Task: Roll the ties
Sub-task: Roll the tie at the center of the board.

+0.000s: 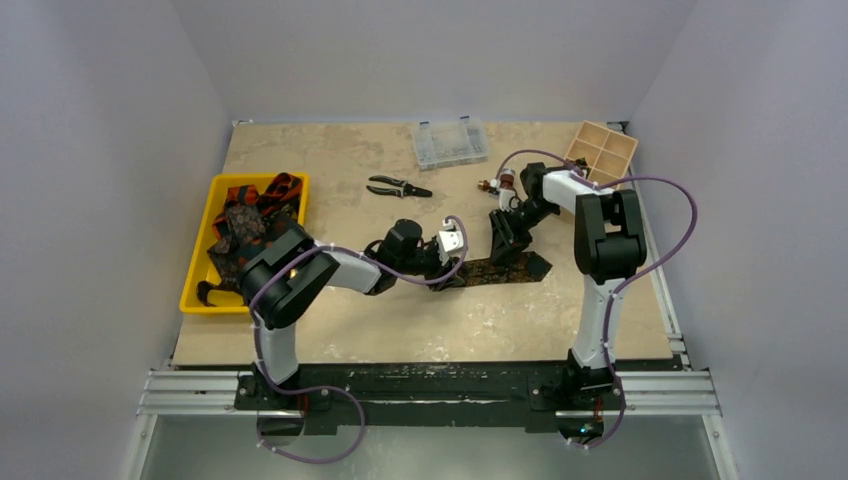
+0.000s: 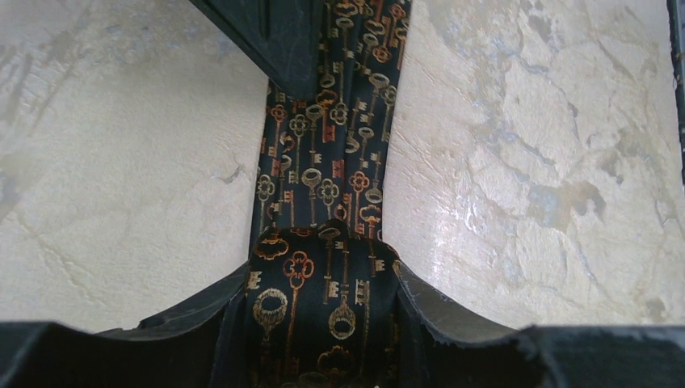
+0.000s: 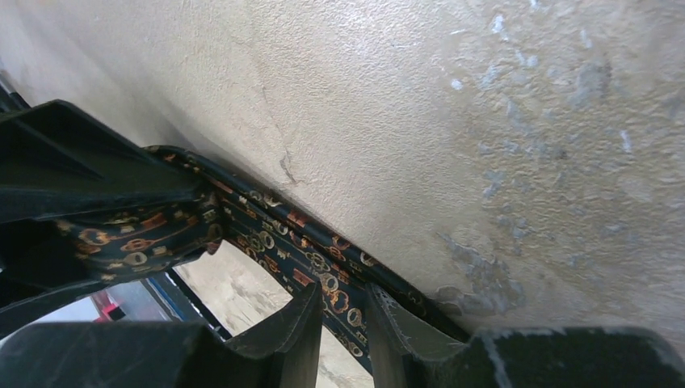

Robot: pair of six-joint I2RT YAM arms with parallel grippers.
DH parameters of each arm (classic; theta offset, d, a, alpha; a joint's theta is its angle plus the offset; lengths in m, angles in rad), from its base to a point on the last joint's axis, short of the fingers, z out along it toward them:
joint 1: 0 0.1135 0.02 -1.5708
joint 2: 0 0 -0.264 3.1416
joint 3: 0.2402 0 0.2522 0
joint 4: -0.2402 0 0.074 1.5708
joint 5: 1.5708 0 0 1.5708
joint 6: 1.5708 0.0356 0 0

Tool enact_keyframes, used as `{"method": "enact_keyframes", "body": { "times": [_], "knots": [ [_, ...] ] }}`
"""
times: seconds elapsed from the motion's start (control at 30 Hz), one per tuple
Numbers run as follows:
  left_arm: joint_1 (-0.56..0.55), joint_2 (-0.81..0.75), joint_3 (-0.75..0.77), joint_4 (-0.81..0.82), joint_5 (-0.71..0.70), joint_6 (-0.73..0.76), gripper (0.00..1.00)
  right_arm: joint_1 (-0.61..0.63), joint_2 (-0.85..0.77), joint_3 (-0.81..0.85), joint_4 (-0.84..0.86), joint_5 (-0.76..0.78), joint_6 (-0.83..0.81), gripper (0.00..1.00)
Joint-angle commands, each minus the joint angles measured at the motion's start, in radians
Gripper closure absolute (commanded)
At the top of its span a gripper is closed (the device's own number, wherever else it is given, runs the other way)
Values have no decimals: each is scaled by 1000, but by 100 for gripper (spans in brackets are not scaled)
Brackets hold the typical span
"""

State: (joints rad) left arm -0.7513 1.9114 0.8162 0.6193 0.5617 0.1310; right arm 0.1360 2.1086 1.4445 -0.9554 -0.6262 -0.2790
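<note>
A dark tie (image 1: pixel 505 270) with orange and gold keys lies stretched across the middle of the table. One end is rolled up, and my left gripper (image 2: pixel 323 323) is shut on that roll; the flat strip (image 2: pixel 323 162) runs away from it. My right gripper (image 1: pixel 508 250) stands over the strip further along, and one of its fingers (image 2: pixel 266 32) rests at the strip's edge. In the right wrist view its jaws (image 3: pixel 346 311) stand a narrow gap apart, with the tie (image 3: pixel 275 234) passing just beyond the tips, not pinched. More ties (image 1: pixel 250 215) lie heaped in the bin.
A yellow bin (image 1: pixel 200 290) sits at the left edge. Black-handled pliers (image 1: pixel 398 187) lie behind the arms, a clear parts box (image 1: pixel 450 143) at the back, a wooden compartment tray (image 1: pixel 602 150) at the back right, and small objects (image 1: pixel 497 183) near the right arm.
</note>
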Motion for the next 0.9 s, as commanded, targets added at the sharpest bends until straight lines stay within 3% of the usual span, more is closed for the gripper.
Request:
{"method": "enact_keyframes", "body": {
  "times": [0.0, 0.47, 0.6, 0.73, 0.87],
  "knots": [
    [10, -87, 38, -139, -113, -57, 90, 10, 41, -25, 72, 244, -43, 71],
    [-25, 42, 59, -467, -176, 214, 85, 24, 72, 61, 51, 219, -58, 66],
    [-25, 56, 73, -506, -183, 220, 84, 23, 27, 110, 9, 67, -55, 58],
    [-26, 64, 85, -521, -180, 220, 83, 25, -45, 97, -6, -163, 4, 42],
    [-25, 68, 95, -537, -179, 220, 82, 56, -84, 21, 38, -353, 85, 41]
  ]
}}
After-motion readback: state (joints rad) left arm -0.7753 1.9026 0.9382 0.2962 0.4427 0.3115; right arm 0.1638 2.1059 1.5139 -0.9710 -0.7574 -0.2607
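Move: Still wrapped in the left fingers, the tie roll sits at the left hand point; the flat strip's middle is about 11 cm to its right, 2 cm ahead and 3 cm lower. From the right hand, on the strip's far side, the roll is some 10 cm to the left, 3 cm back and 1 cm above. The strip's dark pointed end lies 7 cm to that hand's right and 1 cm back, 1 cm below; the pipe fitting stands 16 cm straight ahead. Coming free of the tie after barely shifting on it, the right hand opens to about double its gap, rises some 3 cm and swings about 3 cm left towards the roll. The left keeps its grip on the roll, lifts about 1 cm and eases forward and left, then lowers some 2.5 cm to the strip's level, tipping its fingers about 10 degrees further down. ##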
